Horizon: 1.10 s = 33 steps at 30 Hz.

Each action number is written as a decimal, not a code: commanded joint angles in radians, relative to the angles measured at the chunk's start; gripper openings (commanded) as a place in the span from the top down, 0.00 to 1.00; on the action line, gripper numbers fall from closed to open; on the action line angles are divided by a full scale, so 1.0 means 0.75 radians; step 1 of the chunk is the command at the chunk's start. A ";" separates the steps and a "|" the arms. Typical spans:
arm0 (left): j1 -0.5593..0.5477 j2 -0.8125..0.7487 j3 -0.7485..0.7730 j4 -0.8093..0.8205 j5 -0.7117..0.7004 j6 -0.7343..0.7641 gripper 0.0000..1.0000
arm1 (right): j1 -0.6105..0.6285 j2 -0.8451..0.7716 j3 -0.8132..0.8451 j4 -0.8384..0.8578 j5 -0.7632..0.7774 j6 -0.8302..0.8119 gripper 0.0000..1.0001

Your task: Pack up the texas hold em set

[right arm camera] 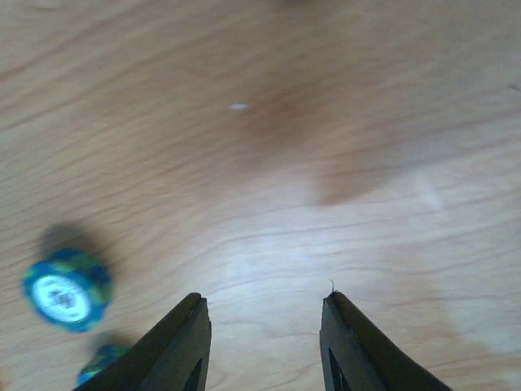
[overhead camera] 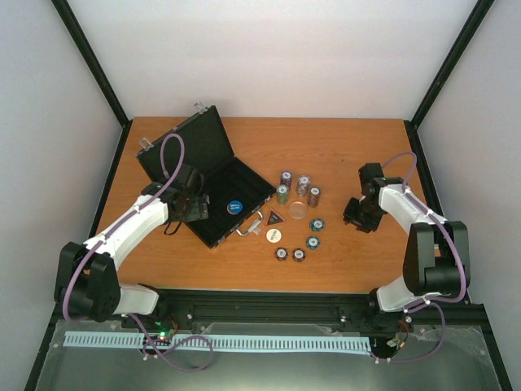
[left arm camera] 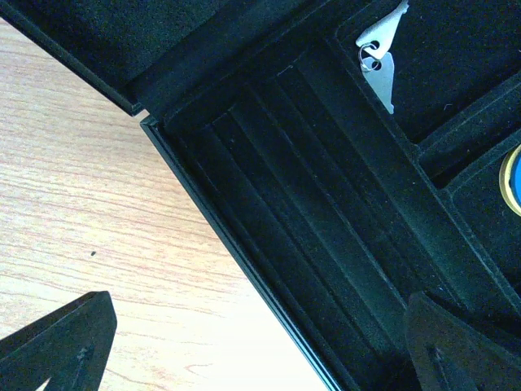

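Observation:
The black case (overhead camera: 186, 151) lies open at the left, lid raised toward the back. A blue disc (overhead camera: 234, 207) sits inside it. My left gripper (overhead camera: 192, 207) hovers open over the case's left side. Its fingers straddle the rim above the grooved chip slots (left arm camera: 309, 212), with nothing between them (left arm camera: 260, 358). Striped chip stacks (overhead camera: 286, 177) (overhead camera: 317, 224) (overhead camera: 281, 254), a dark triangular token (overhead camera: 274, 217), a clear disc (overhead camera: 299, 210) and a white disc (overhead camera: 274, 235) lie on the wood right of the case. My right gripper (overhead camera: 358, 213) (right arm camera: 264, 301) is open over bare wood, right of a blue-green stack (right arm camera: 65, 289).
Two small silver keys lie in a compartment of the case. The blue disc's gold-rimmed edge (left arm camera: 513, 179) shows at the right of the left wrist view. A second chip stack (right arm camera: 102, 362) peeks in beside my right gripper's left finger. Grey walls enclose the wooden table (overhead camera: 350, 155).

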 commanded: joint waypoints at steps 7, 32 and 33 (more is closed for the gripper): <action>0.006 -0.013 0.033 0.018 -0.024 0.024 0.00 | 0.160 0.020 0.154 -0.089 0.038 0.062 0.54; 0.005 -0.019 0.066 0.003 -0.057 0.063 0.00 | -0.058 0.561 0.523 0.069 0.211 -0.130 0.04; 0.005 -0.015 0.069 0.004 -0.056 0.064 0.00 | -0.060 0.575 0.534 0.066 0.208 -0.135 0.05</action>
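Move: The small blind button lies loose on the table, already out of the right fingers, about 11 cm ahead of the right hand, 3 cm to its right and 4 cm below. The brown chip stack stands level with the button, some 12 cm left of the hand. The nearer teal chip stack is 4 cm ahead and 12 cm left. From the idle left hand the button is some 9 cm ahead, 52 cm right and 10 cm down. Towards the small blind button on the table, the right hand first carries on left and up by about 3 cm with its half-shut fingers empty. It then opens them wide and swings forward some 8 cm and back to the right, sinking about 5 cm in the later part. It arrives just short of the button, fingers pointing down on either side of the way to it, with no grip yet. ##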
